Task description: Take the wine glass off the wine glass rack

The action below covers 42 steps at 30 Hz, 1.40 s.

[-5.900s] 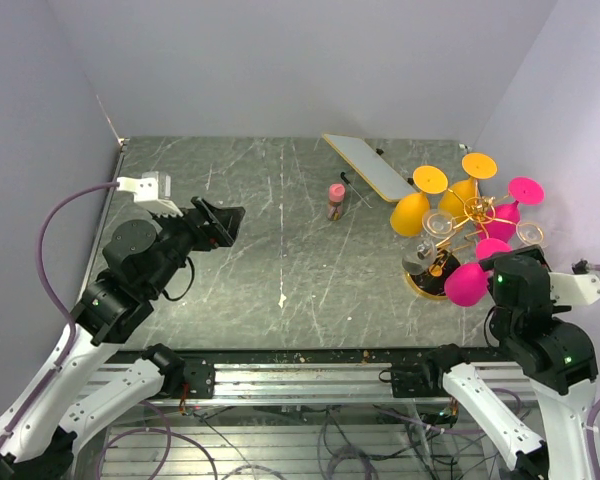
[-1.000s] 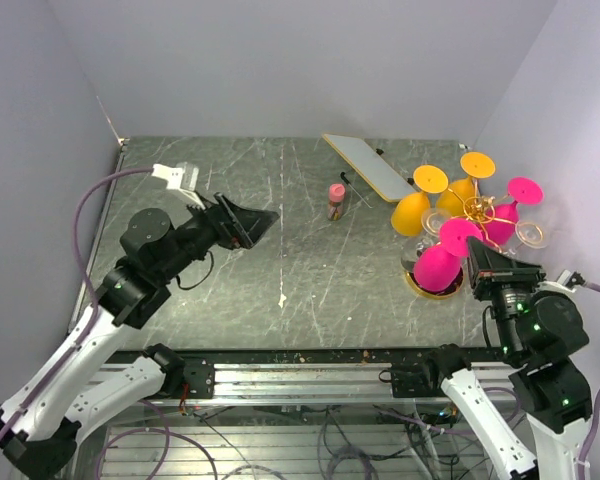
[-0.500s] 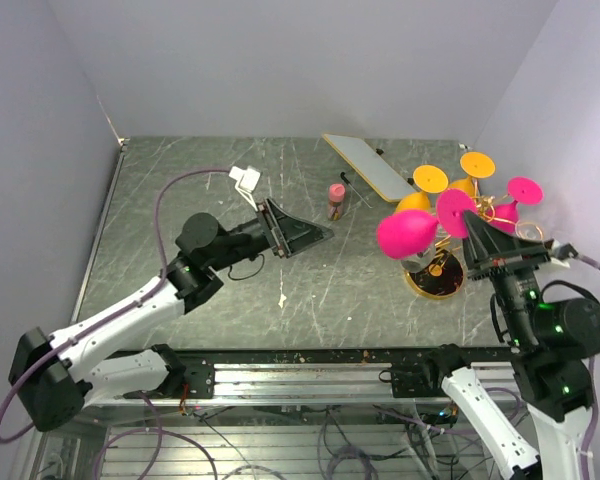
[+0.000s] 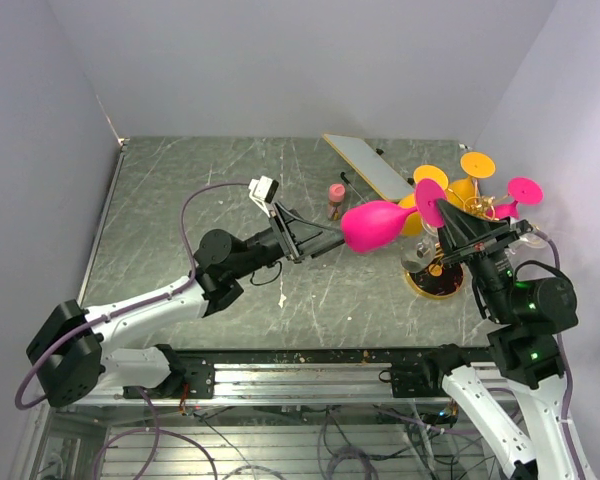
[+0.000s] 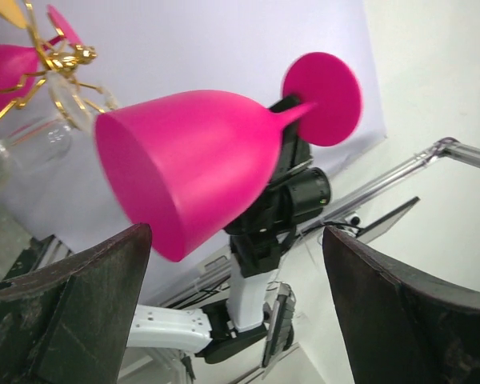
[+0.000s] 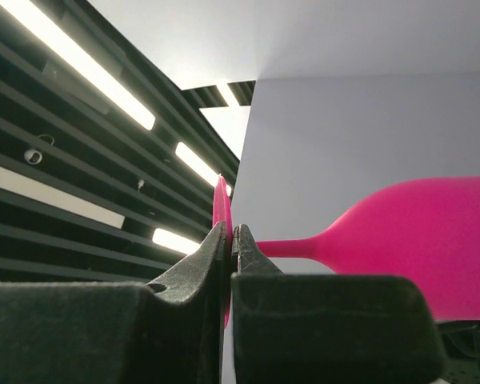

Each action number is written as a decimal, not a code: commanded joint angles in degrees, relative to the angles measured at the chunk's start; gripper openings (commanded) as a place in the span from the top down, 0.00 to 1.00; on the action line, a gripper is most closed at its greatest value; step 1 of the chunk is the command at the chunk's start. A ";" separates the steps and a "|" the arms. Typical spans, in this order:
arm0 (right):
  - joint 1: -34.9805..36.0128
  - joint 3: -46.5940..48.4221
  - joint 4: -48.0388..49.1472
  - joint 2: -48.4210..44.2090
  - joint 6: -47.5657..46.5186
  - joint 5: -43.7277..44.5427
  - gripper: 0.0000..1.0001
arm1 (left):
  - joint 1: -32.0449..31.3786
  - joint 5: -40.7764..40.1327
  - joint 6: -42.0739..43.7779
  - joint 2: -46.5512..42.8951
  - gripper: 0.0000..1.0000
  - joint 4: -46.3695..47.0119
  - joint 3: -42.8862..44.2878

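A pink wine glass (image 4: 375, 226) lies sideways in the air, away from the gold wine glass rack (image 4: 472, 210), its mouth pointing left. My right gripper (image 4: 440, 212) is shut on its round foot (image 6: 222, 210), pinching the disc edge-on between both fingers (image 6: 184, 280). The bowl (image 6: 420, 240) sticks out to the right in the right wrist view. My left gripper (image 4: 320, 240) is open just left of the bowl's mouth. In the left wrist view the glass (image 5: 192, 160) hangs above and between the two spread fingers (image 5: 72, 312), touching neither.
Two orange glasses (image 4: 462, 185), another pink one (image 4: 510, 205) and two clear ones (image 4: 417, 258) hang on the rack over its round base (image 4: 435, 282). A flat white board (image 4: 368, 165) and a small pink-capped bottle (image 4: 336, 200) sit behind.
My right gripper has swung the pink glass up and leftward, off the rack. My left arm has stretched right toward it, gripper open throughout.
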 commanded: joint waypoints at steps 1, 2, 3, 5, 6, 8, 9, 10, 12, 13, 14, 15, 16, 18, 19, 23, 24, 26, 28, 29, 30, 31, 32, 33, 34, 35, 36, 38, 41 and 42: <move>-0.13 -1.49 5.47 -0.76 2.74 -1.50 1.00 | -1.93 -2.11 -1.75 1.25 0.01 9.99 1.01; -0.13 -2.11 5.87 -0.90 3.14 -1.42 1.00 | -2.20 -1.94 -2.33 1.70 0.04 11.04 1.13; -0.11 -2.83 6.20 -1.13 3.38 -1.34 1.00 | -2.46 -1.71 -3.03 2.24 0.06 12.28 1.26; -0.12 -4.07 5.92 -1.65 3.65 -1.17 1.00 | -2.77 -1.18 -4.45 3.36 0.12 15.08 1.44; -0.13 -4.60 5.53 -1.99 3.57 -0.85 1.00 | -2.93 -0.97 -5.08 3.81 0.15 16.40 1.46; -0.06 -5.69 4.97 -2.99 3.56 0.05 1.00 | -3.30 -0.95 -5.82 4.43 0.21 19.08 1.12; -0.08 -6.08 4.54 -3.44 3.56 0.52 1.00 | -3.44 -1.24 -6.19 4.46 0.24 20.32 0.60; -0.08 -6.21 3.81 -3.73 3.43 0.80 1.00 | -3.53 -1.64 -6.44 4.42 0.26 21.58 0.01; -0.12 -6.12 1.95 -4.29 2.95 1.13 0.98 | -3.85 -2.63 -6.96 4.30 0.33 22.93 -1.09; -0.06 -6.03 1.01 -4.56 2.39 1.17 0.95 | -3.91 -2.90 -7.09 4.29 0.38 23.00 -1.43; -0.10 -5.78 -0.47 -4.83 1.20 1.22 0.94 | -4.05 -3.02 -7.12 4.25 0.44 22.76 -1.69; -0.10 -5.14 -2.70 -5.01 -0.27 1.53 0.91 | -4.21 -3.15 -7.01 4.20 0.50 22.45 -1.77; -0.06 -4.07 -5.45 -5.15 -2.15 2.05 0.88 | -4.43 -3.19 -6.77 4.20 0.55 21.88 -1.79; -0.08 -2.94 -10.98 -5.26 -5.45 2.68 0.85 | -4.71 -3.26 -6.22 3.99 0.69 20.14 -1.87; -0.12 -2.53 -13.62 -5.40 -6.87 2.88 0.84 | -4.72 -3.30 -6.04 3.82 0.73 19.03 -2.06; -0.13 -2.07 -22.32 -7.46 -15.22 6.08 0.71 | -4.72 -3.74 -4.07 2.15 0.90 12.79 -3.72; -0.13 -1.80 -24.47 -8.00 -19.34 7.57 0.64 | -4.72 -3.99 -3.42 1.27 0.93 10.78 -4.51; -0.13 -1.26 -29.12 -8.79 -28.34 10.20 0.49 | -4.72 -4.61 -2.34 -0.42 0.93 7.17 -6.63; -0.10 -0.92 -34.65 -9.54 -36.16 13.35 0.31 | -4.73 -5.68 -1.29 -2.39 0.93 3.17 -9.94; -0.08 -0.91 -36.39 -10.03 -40.69 14.72 0.26 | -4.73 -5.83 -0.94 -3.43 0.93 1.86 -11.01; -0.07 -0.94 -37.67 -10.50 -45.58 15.98 0.20 | -4.72 -6.08 -0.58 -4.71 0.93 -0.57 -12.52; -0.10 -0.80 -38.77 -11.01 -49.79 16.98 0.14 | -4.72 -6.35 -0.15 -6.32 0.93 -3.01 -14.06; -0.06 -0.63 -39.98 -11.63 -53.36 17.68 0.10 | -4.75 -6.81 0.70 -8.06 0.93 -7.34 -15.94; -0.06 -0.31 -40.89 -12.09 -55.93 17.96 0.04 | -4.73 -7.47 1.47 -10.29 0.93 -11.67 -17.09; -0.11 0.01 -41.71 -12.59 -58.17 18.11 0.01 | -4.72 -8.37 2.45 -12.55 0.93 -17.20 -17.74; -0.12 0.43 -42.28 -13.04 -60.50 18.18 0.01 | -4.72 -9.58 3.94 -15.22 0.93 -24.67 -17.65; -0.13 0.98 -42.40 -13.53 -61.98 17.93 0.01 | -4.72 -11.19 5.53 -17.75 0.93 -33.36 -16.75; -0.13 2.36 -42.22 -14.34 -64.61 17.92 0.00 | -4.77 -15.57 9.40 -21.53 0.93 -51.44 -12.64; -0.10 3.43 -41.03 -15.42 -68.21 19.18 0.00 | -4.64 -25.95 14.93 -21.98 0.93 -79.11 -2.11; -0.08 3.63 -40.84 -15.61 -68.86 20.15 0.01 | -4.64 -29.11 16.06 -20.89 0.93 -87.03 3.24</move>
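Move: My right hand still pinches the pink wine glass by its stem next to the foot; the glass's middle is about 9 cm to its left, 3 cm back and 3 cm lower. From my open left hand that middle lies some 11 cm right, 3 cm ahead and 4 cm up. The rack's hub is roughly 9 cm ahead and 12 cm right of my right hand, 14 cm down; a clear glass hangs about 4 cm straight ahead of that hand, 18 cm down. I shift my left hand some 3 cm back and a little up as I close its fingers on the wall of the bowl at the rim, while my right hand begins to open and lets go of the stem. Then I carry the glass down with my left hand, nearly 20 cm and slightly left, its wrist turning about 30 degrees; my empty right hand opens wide, sinks about as far and draws off to the right, rolling its left side down some 60 degrees. ##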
